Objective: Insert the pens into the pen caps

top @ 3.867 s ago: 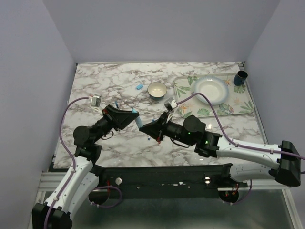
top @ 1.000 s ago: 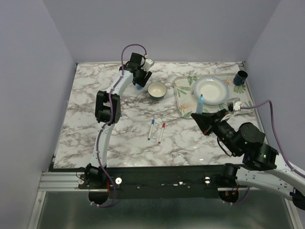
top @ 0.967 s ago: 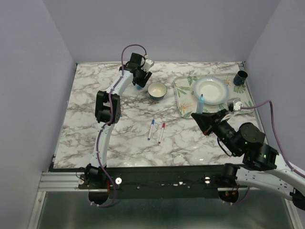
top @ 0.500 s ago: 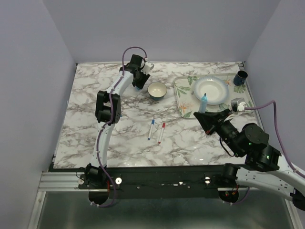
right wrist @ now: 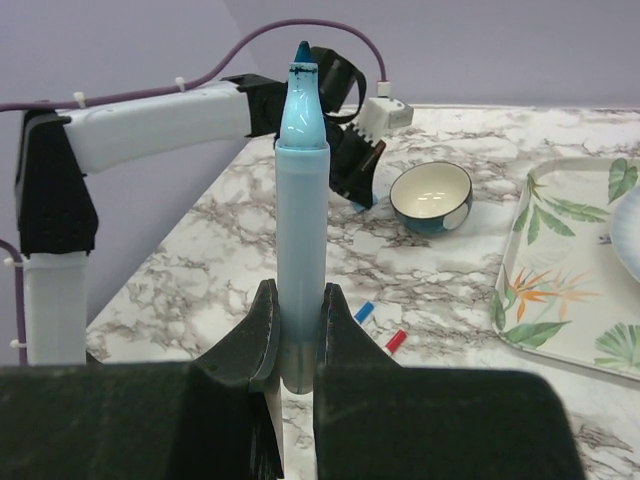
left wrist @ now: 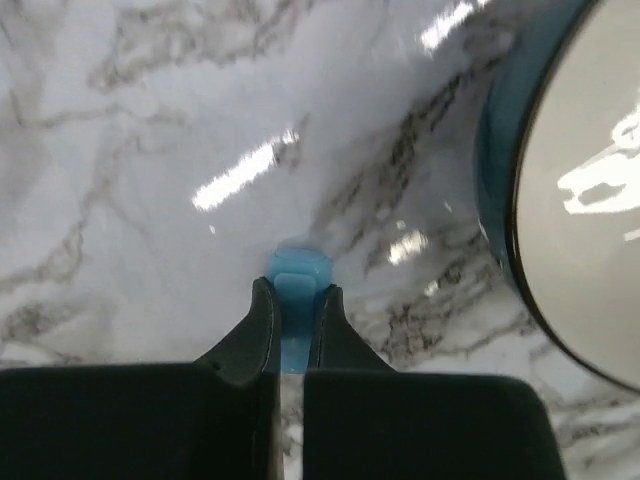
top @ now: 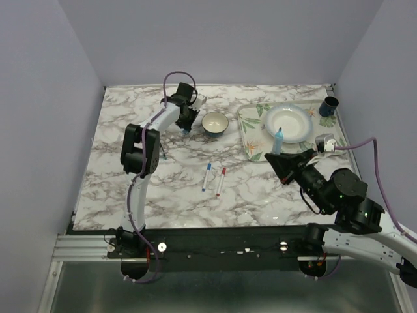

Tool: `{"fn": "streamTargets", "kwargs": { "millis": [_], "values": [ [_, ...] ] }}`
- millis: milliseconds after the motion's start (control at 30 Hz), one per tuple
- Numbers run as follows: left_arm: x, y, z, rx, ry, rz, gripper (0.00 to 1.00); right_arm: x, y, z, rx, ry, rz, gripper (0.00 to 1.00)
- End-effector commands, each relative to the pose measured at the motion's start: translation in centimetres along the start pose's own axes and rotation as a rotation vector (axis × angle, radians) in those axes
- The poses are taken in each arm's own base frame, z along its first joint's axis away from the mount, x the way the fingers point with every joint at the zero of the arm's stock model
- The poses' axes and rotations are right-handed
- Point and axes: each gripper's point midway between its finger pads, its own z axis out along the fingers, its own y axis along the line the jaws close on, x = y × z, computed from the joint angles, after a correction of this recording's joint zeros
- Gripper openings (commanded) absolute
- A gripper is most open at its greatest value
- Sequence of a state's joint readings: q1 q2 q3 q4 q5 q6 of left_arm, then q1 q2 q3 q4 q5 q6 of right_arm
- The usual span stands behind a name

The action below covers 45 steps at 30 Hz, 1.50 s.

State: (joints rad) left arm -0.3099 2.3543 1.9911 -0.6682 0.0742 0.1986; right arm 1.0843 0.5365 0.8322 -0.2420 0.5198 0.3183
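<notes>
A small blue pen cap [left wrist: 297, 272] lies on the marble at the far side, next to the bowl, and my left gripper [left wrist: 296, 300] is shut on it; from above that gripper [top: 186, 126] points down at the table. My right gripper [right wrist: 298, 310] is shut on the lower barrel of a pale blue pen [right wrist: 301, 190] held upright, its bare blue tip on top. In the top view this pen [top: 278, 139] stands over the tray's front part, above the right gripper [top: 279, 155]. Two white pens, one with a blue end [top: 207, 176] and one with a red end [top: 221, 181], lie mid-table.
A small bowl [top: 215, 123] sits just right of the left gripper. A floral tray [top: 251, 151] at the back right carries a white plate [top: 287, 122]. A dark blue cup [top: 329, 106] stands in the far right corner. Purple cables trail from both wrists.
My left gripper has closed on the blue cap, and the left arm has moved far over to the far side and down to the table. The right arm raised the upright pen a little and moved it over toward the tray.
</notes>
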Motion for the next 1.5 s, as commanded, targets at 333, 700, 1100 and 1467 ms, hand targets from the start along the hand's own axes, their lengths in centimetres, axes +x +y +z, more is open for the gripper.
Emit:
{"fn": "streamTargets", "kwargs": {
  "millis": [333,700,1100,1467],
  "values": [
    [-3.7,-7.6,-19.4,0.315,-0.386,-0.461,0.0,6.0,3.2,1.9,-0.106,0.194,0.091,0.01],
    [-2.1,-15.5,-34.4,0.72,-0.753,-0.804,0.0,11.1,8.3,5.2,-0.245,0.348,0.154,0.01],
    [1.5,-14.0,-38.3,0.583,-0.867,-0.953,0.0,13.9,11.1,7.5,-0.235,0.423,0.074,0.01],
    [2.6,-14.2,-37.4,0.585,-0.851,-0.981,0.0,14.0,12.5,8.5,-0.247,0.424,0.071,0.01]
  ]
}}
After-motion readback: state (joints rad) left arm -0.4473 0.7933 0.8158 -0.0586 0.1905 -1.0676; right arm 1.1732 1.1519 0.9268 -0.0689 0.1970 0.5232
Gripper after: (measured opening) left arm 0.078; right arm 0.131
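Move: The left hand already grips the light-blue cap at the table. The uncapped light-blue pen, nib up in the right fingers, lies about 34 cm back, 26 cm right and 35 cm above. The bowl is 12 cm to the left hand's right and 3 cm ahead; the blue marker is 19 cm back, 8 cm right. From the right hand, the cap is 34 cm ahead, 26 cm left, 32 cm below. Left hand swings the cap some 30 cm up and back, levelling, as right carries the pen left and down. ##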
